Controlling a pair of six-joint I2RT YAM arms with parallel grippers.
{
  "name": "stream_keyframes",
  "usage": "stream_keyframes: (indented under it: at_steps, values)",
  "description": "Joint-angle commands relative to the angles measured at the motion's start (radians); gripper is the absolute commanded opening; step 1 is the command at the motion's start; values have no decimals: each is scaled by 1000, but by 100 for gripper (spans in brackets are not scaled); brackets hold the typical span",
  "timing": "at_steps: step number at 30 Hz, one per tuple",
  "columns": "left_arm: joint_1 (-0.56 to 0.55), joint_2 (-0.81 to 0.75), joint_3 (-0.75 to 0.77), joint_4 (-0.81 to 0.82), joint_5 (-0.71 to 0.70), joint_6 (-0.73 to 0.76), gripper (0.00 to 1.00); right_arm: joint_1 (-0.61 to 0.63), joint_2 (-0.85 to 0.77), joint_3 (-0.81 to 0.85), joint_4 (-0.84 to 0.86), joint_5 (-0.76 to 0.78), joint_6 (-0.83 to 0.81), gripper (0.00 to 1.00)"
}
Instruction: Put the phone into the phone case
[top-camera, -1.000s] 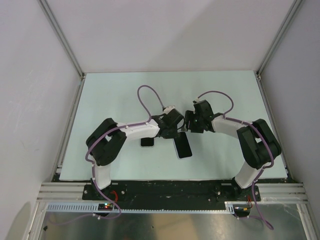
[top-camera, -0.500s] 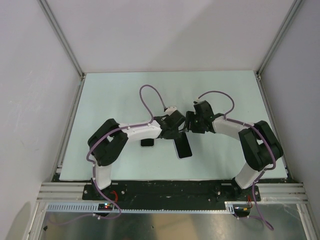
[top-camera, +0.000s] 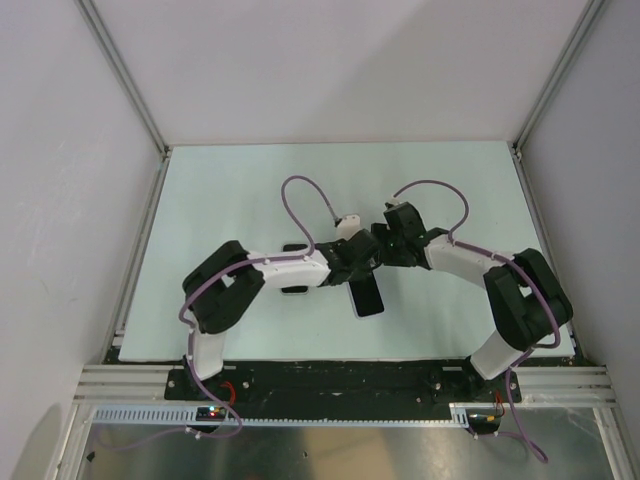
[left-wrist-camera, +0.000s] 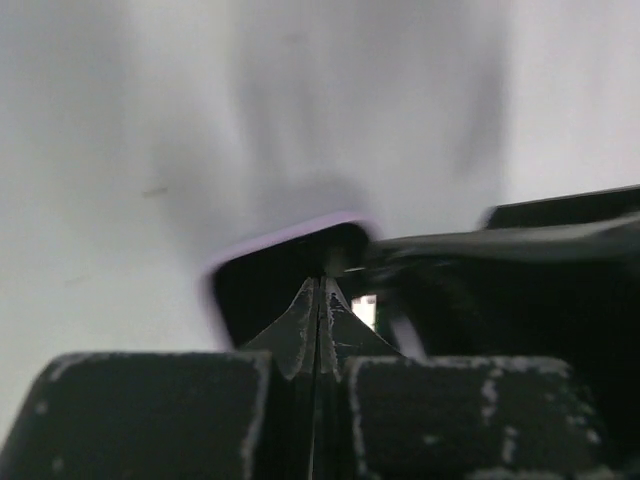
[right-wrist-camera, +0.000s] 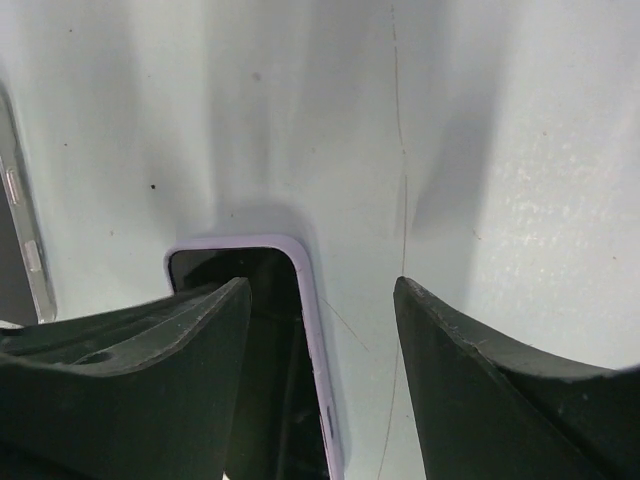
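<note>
The phone (top-camera: 368, 298) lies flat near the table's middle, black screen up, with a lavender rim round it. I cannot tell whether that rim is the phone case or the phone's own edge. My left gripper (top-camera: 362, 268) is shut, its joined fingertips (left-wrist-camera: 320, 285) down on the far corner of the phone (left-wrist-camera: 260, 290). My right gripper (top-camera: 379, 254) stands open over the same end. One of its fingers (right-wrist-camera: 180, 330) hangs over the screen of the phone (right-wrist-camera: 278, 300) and the other over bare table to the right.
A dark flat thing (top-camera: 293, 291) lies left of the phone, mostly hidden under my left forearm. A grey piece with a translucent buttoned edge (right-wrist-camera: 22, 235) shows at the left of the right wrist view. Walls and metal rails enclose the pale green mat (top-camera: 220, 190).
My left arm has swung to the right and slightly back, bringing its shut fingertips onto the phone's far end and covering more of the dark thing. The right gripper has barely shifted.
</note>
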Motion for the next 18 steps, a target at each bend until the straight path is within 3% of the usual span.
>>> stream_keyframes:
  at_steps: [1, 9, 18]
  values:
    - [-65, 300, -152, -9, 257, -98, 0, -26, -47, 2, -28, 44, -2, 65]
    - [-67, 292, -160, -12, 245, -103, 0, -66, -61, 3, -39, 34, 11, 65]
    - [2, 79, -125, -28, 186, -8, 0, -88, -93, 1, -41, 18, 19, 65]
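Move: The phone in its lilac-rimmed case lies under the left gripper's shut fingertips, which are near its far end: its middle is about 5 cm back and 3 cm to the right, roughly 1 cm lower. The other phone lies some 15 cm to the left of that gripper, about level with it. From the open right gripper, the cased phone's middle is about 8 cm back, 4 cm left and 4 cm below. Sweep the left gripper's shut fingertips quickly some 8 cm to the right across the far end of the cased phone and off its right edge, dipping about 1 cm, then lifting a little and easing back left. Let the hand roll about 20 degrees, its left side sinking. Draw the open right gripper about 4 cm to the right, away from the case, turning slightly clockwise. ##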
